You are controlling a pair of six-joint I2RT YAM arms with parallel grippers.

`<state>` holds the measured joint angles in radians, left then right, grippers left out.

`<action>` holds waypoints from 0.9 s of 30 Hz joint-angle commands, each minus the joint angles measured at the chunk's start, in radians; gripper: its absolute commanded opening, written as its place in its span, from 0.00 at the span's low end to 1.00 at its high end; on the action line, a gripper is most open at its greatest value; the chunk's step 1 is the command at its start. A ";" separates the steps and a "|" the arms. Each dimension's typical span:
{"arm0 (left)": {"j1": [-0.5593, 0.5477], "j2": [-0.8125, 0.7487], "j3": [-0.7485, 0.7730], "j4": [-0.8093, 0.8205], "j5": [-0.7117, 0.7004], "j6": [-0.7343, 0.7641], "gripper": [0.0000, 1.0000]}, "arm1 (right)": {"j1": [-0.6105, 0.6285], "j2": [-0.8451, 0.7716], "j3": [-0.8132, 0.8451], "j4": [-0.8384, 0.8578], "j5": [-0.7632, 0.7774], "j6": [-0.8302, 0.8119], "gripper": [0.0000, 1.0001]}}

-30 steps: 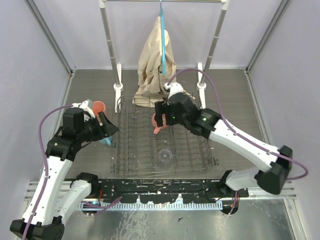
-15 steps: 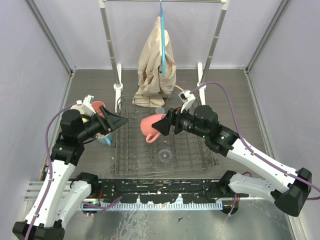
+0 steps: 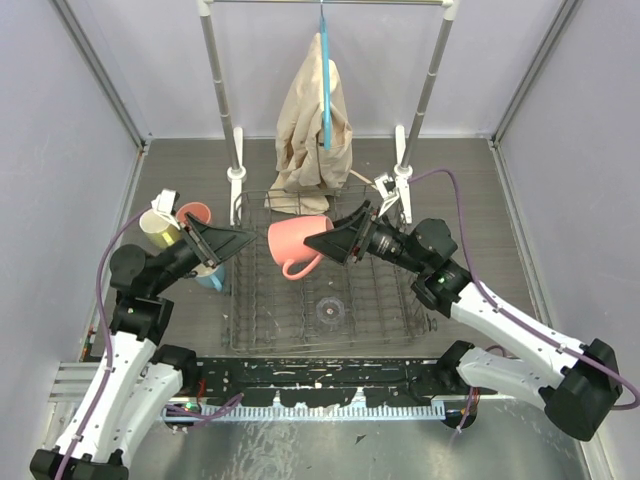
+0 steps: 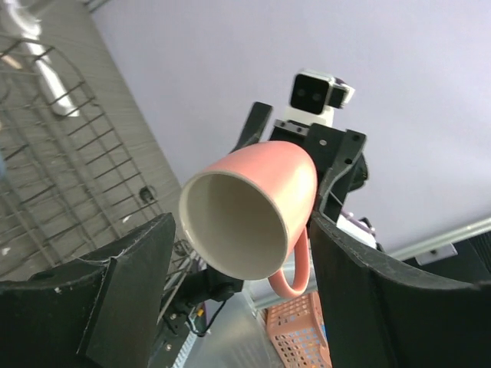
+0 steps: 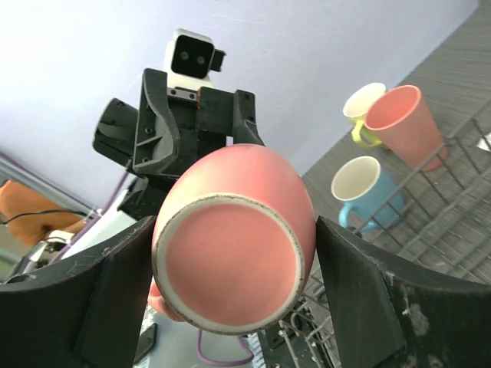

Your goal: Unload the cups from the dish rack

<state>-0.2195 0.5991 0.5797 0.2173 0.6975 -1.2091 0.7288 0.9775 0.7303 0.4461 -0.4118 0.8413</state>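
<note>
My right gripper is shut on the base end of a salmon-pink mug, held on its side above the dish rack, mouth facing left. In the right wrist view the mug's bottom fills the gap between the pads. My left gripper stands open just left of the rim; its view looks straight into the mug between its fingers. A clear glass stands in the rack. On the table left of the rack stand a yellow mug, a pink cup and a light blue mug.
A silver clothes rail with beige cloth and a blue hanger stands behind the rack, its feet at the rack's back corners. Lilac walls close in both sides. An orange perforated basket shows beyond the table in the left wrist view.
The right arm lifted the pink mug off the rack, turned it sideways and carried it left. The left gripper rose, swung toward the mug and opened slightly wider.
</note>
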 commanded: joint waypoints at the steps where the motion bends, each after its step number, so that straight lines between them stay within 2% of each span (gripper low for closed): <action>1: -0.028 -0.015 -0.028 0.183 0.039 -0.094 0.77 | -0.002 0.010 0.024 0.276 -0.048 0.082 0.00; 13: -0.221 0.023 -0.021 0.230 -0.035 -0.052 0.72 | -0.002 0.061 0.038 0.310 -0.072 0.094 0.01; 18: -0.274 0.062 -0.013 0.223 -0.076 -0.035 0.59 | -0.002 0.068 0.037 0.313 -0.078 0.095 0.01; 23: -0.305 0.071 -0.005 0.226 -0.107 -0.015 0.56 | -0.003 0.067 0.034 0.308 -0.084 0.091 0.01; 27: -0.308 0.065 -0.007 0.224 -0.132 -0.013 0.40 | -0.002 0.059 0.018 0.309 -0.082 0.086 0.01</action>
<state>-0.5217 0.6773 0.5640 0.4065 0.6064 -1.2469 0.7288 1.0607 0.7303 0.5983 -0.4923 0.9192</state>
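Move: Roughly 11 cm to the left hand's right, about 1 cm ahead and at nearly its height, the pink mug is already held by its base end in the right hand, mouth towards the left gripper. From the right hand the mug's middle is some 4 cm left and 1 cm ahead; the left gripper is about 15 cm left, level. The blue mug stands around 9 cm left, 4 cm ahead and 21 cm below the left hand. Swinging right and back towards the pink mug's mouth, the left hand covers about 5 cm rightward and 4 cm back, rising slightly at first, and turns some 15 degrees clockwise. Its fingers narrow from wide open to about half, one reaching inside the mouth and one outside beside the handle. The right hand eases the mug 1.5 cm left, then holds it still. ##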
